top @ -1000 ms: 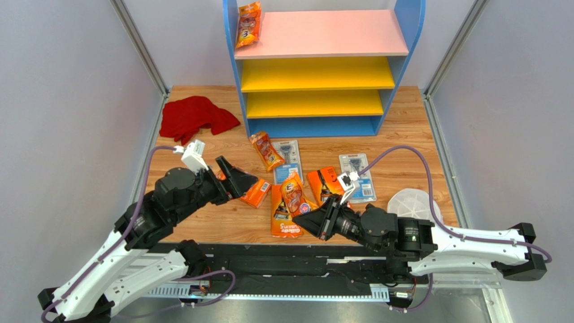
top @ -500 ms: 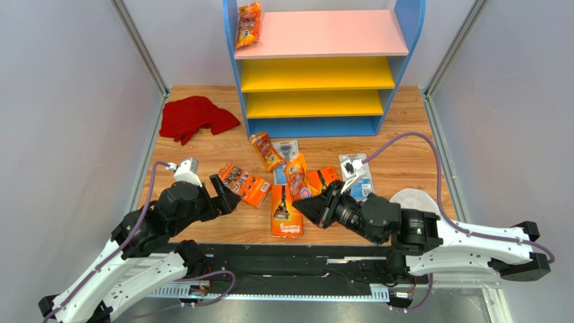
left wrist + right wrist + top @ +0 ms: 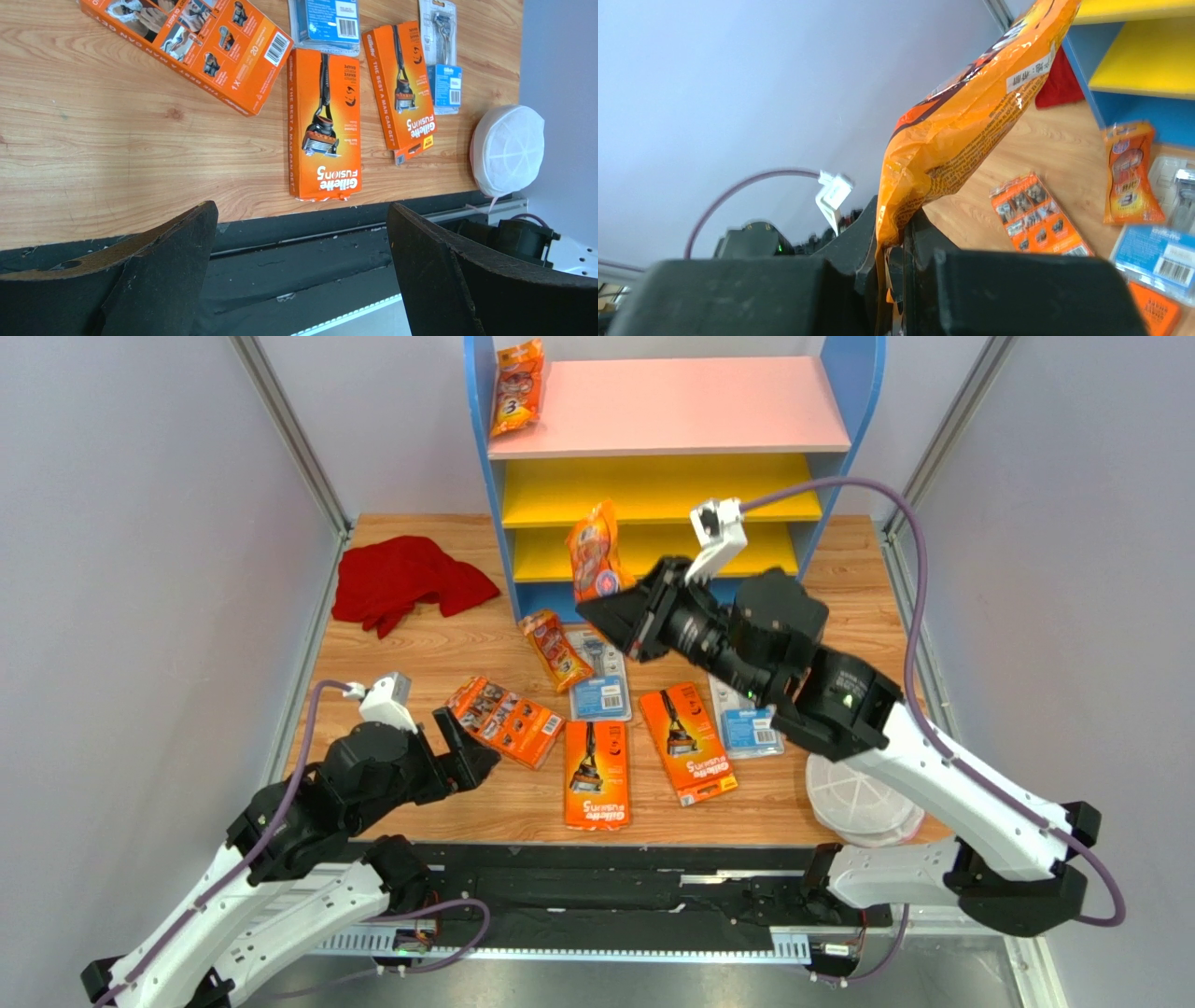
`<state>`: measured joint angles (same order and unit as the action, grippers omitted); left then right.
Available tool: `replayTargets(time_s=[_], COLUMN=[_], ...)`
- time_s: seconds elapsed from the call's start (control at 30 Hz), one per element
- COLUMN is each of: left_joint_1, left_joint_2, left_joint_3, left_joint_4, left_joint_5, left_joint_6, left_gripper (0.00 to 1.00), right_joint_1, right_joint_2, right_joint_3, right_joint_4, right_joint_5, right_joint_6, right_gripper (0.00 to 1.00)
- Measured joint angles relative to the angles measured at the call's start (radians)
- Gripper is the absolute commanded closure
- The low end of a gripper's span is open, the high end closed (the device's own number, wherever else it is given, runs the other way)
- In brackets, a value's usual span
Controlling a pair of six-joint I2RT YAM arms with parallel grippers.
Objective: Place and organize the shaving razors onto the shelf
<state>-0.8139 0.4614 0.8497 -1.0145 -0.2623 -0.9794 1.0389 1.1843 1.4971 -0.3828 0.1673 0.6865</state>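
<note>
My right gripper [image 3: 619, 612] is shut on the lower end of a narrow orange razor bag [image 3: 595, 550], which it holds upright in the air before the shelf [image 3: 701, 409]. The right wrist view shows the bag [image 3: 969, 119] pinched between the jaws [image 3: 906, 234]. Another orange bag [image 3: 516, 388] leans at the left of the pink top board. An orange box [image 3: 505, 721], a bag [image 3: 554, 650], two orange cards [image 3: 596, 774] [image 3: 687, 742] and blister cards [image 3: 601, 675] lie on the table. My left gripper [image 3: 470, 742] is open and empty near the box [image 3: 189, 49].
A red cloth [image 3: 407, 581] lies left of the shelf. A round white lidded dish [image 3: 856, 798] sits at the right front under my right arm. Grey walls close in both sides. A black rail [image 3: 302, 245] runs along the near table edge.
My right arm has lifted the orange bag off the table and carried it up and back toward the shelf. My left gripper has drawn back slightly from the orange box, still open.
</note>
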Motion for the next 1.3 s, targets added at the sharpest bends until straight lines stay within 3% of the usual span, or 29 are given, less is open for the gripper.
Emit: replayTargets(time_s=[0.2, 0.57, 0.9, 1.07, 1.3], left_joint_1=[0.000, 0.000, 0.000, 0.000, 0.000], left_joint_2=[-0.027, -0.035, -0.050, -0.051, -0.053], left_joint_3=[-0.020, -0.024, -0.054, -0.071, -0.075], left_joint_4=[-0.008, -0.007, 0.010, 0.019, 0.032], left_joint_5=[0.010, 0.023, 0.045, 0.058, 0.066], left_joint_6=[0.001, 0.011, 0.021, 0.022, 0.025], left_gripper=[0.01, 0.02, 0.02, 0.02, 0.02], right_joint_1=[-0.163, -0.301, -0.432, -0.456, -0.475], right_joint_2=[0.175, 0.562, 0.729, 0.812, 0.879], right_joint_3=[0.298, 0.825, 0.914, 1.018, 1.040], right_joint_4=[-0.046, -0.141, -0.133, -0.089, -0.014], right_joint_5=[-0.175, -0.327, -0.359, -0.357, -0.352], right_joint_6=[-0.054, -0.093, -0.018, 0.047, 0.144], right_gripper=[1.00, 1.00, 1.00, 0.98, 0.92])
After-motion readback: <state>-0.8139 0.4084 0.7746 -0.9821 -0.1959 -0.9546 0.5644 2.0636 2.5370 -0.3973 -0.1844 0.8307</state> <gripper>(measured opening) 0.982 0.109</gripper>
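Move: The right hand already grips the orange razor bag by its lower end. The free spot on the pink top shelf is about 31 cm ahead, 4 cm left and roughly level with the hand. The bag already shelved stands some 6 cm left of that spot; the upper yellow shelf lies about 28 cm ahead of the right hand, 8 cm right and 17 cm lower. From the left hand the spot is about 42 cm ahead, 14 cm right and 20 cm up. Still pinching the razor bag's lower end between shut fingers, the right hand carries the bag forward about 26 cm to the pink top shelf. It climbs some 10 cm early on, then passes in over the front edge while sinking around 4 cm overall, edging slightly left. The wrist rolls its left side up about 10 degrees near the end. ##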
